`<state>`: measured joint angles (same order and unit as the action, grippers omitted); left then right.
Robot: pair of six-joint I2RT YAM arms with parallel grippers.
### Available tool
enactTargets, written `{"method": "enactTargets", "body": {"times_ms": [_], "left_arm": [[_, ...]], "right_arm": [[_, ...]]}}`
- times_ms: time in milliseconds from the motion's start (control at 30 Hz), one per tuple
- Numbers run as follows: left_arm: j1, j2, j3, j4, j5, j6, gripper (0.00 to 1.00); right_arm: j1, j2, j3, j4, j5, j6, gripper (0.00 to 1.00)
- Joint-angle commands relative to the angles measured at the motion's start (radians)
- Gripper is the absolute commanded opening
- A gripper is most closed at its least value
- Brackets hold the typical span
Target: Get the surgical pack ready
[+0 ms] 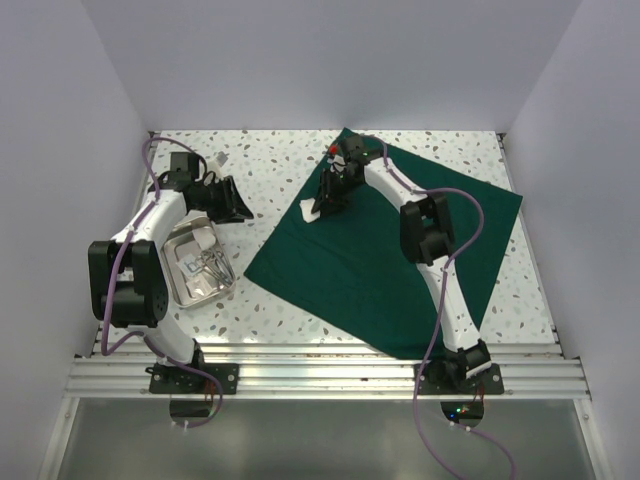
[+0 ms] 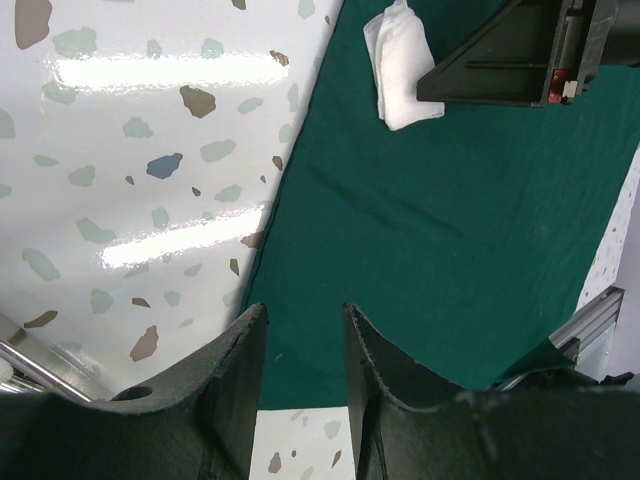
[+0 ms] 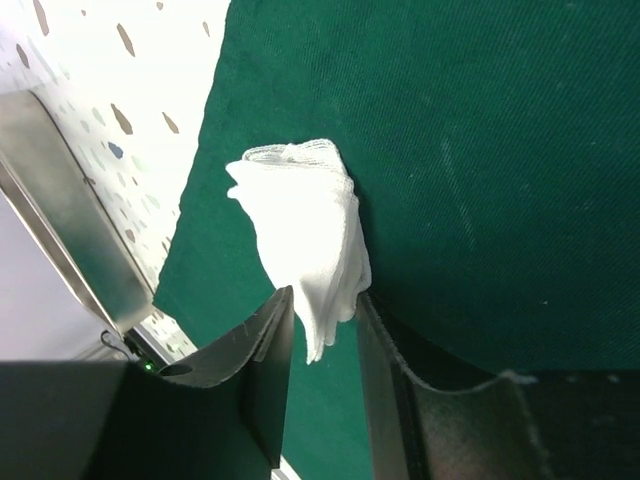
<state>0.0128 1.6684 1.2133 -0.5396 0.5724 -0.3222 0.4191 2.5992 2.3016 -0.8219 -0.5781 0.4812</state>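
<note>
The dark green cloth [image 1: 400, 270] [image 2: 420, 230] [image 3: 480, 150] lies flat on the speckled table. A white gauze square [image 1: 311, 212] [image 2: 403, 65] [image 3: 300, 230] rests about midway along the cloth's left edge. My right gripper [image 1: 328, 200] [image 3: 327, 292] is lowered there, its fingertips pressed on both sides of the gauze's bunched near edge. The shiny steel tray [image 1: 186, 292] [image 3: 60, 210] sits left of the cloth and holds silver scissors [image 1: 212, 266]. Above the table just beyond the tray, my left gripper [image 1: 235, 205] [image 2: 305, 310] hovers open and empty.
White walls enclose the table on three sides. An aluminium rail [image 1: 320, 372] with both arm bases runs along the near edge.
</note>
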Motion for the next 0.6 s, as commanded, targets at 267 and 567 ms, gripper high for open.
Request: {"method": "enactTargets", "body": {"times_ms": [267,567], "left_arm": [[0.004,-0.004,0.002,0.043,0.04,0.002,0.41],[0.004,0.028,-0.047,0.154,0.197,-0.095,0.42]], "right_arm": [[0.006,0.033,0.024,0.038,0.004,0.01,0.2],[0.001,-0.001,0.01,0.108,-0.06,0.094,0.0]]}}
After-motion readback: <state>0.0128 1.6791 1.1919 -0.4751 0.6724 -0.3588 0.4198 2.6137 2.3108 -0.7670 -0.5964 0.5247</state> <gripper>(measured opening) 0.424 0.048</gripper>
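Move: The last gauze pad on the green cloth lies right at the right hand's fingers, its middle about 2 cm to the left, 1 cm ahead and 1 cm lower, with its raised near edge between the open tips. The metal tray sits some 29 cm to that hand's left and 13 cm back. For the left hand, the gauze is roughly 17 cm to its right, 8 cm ahead and 10 cm below. The right fingers close from a bit over a third open to nearly shut, pinching the raised near edge of the gauze. The hand eases down slightly as they shut, then creeps about 1 cm forward and left and starts to rise. Late on, the left hand, empty and still part open, sets off about 1.5 cm to the right, tilting a little. ##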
